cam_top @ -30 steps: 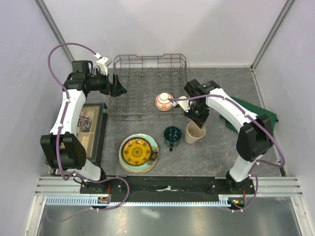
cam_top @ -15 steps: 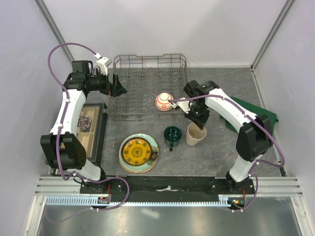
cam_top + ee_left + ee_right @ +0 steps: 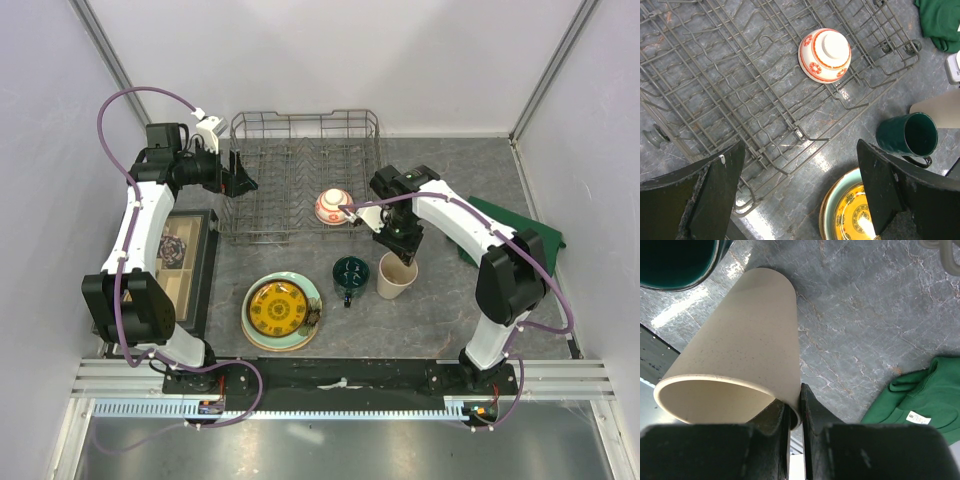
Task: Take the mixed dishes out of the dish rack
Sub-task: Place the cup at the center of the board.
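The grey wire dish rack stands at the back and holds the red-and-white bowl, upside down near its right front corner. My left gripper hangs open over the rack's left side, holding nothing. My right gripper is shut on the rim of the tall beige cup, one finger inside and one outside. The dark green mug stands just left of the cup. The small yellow plate lies stacked on the pale-green plate.
A green cloth lies at the right of the table. A flat dark-framed tray sits along the left edge beside the left arm. White walls close in the back and both sides.
My right gripper has shifted slightly with the beige cup still in its grip. The left arm has not moved.
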Controlling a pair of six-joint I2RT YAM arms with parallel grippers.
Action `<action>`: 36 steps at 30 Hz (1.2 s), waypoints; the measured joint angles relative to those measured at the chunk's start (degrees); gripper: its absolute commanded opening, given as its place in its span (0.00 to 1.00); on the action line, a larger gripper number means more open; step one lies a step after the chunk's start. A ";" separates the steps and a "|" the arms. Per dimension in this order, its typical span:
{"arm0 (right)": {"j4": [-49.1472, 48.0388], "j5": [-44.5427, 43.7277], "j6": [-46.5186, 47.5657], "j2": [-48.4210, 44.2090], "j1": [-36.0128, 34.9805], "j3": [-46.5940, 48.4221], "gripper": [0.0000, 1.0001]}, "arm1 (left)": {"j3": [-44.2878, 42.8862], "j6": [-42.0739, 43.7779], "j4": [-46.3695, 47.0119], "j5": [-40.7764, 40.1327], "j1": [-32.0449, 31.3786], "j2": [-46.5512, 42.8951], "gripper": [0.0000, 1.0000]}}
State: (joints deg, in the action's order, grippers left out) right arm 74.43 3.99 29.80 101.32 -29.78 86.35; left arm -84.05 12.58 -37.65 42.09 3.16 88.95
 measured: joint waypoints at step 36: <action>0.63 -1.49 -0.63 0.00 -0.09 10.51 0.67 | 0.59 1.22 0.00 0.11 -0.02 -0.02 0.99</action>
State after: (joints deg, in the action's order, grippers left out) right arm 75.07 2.50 29.17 101.32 -29.87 96.86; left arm -83.46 13.80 -37.65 42.19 3.14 88.92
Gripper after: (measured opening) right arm 0.659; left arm 0.991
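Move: Just behind and slightly left of the right hand stands the beige cup, its far rim still between the nearly shut fingers; its middle is some 3 cm back, 2 cm left and 5 cm down. The green mug stands 9 cm left of the cup and level with it. From the hand, the bowl in the rack is about 13 cm ahead, 13 cm left. From the left hand, the cup lies roughly 17 cm back, 32 cm right, 18 cm down. Opening its fingers from almost shut to about two thirds, the right hand first stays at the far rim and lets go of the cup. It then draws off up and forward, each some 4 cm, drifting a little left, while the wrist tilts about 10 degrees so the fingertips swing forward, away from the cup. ##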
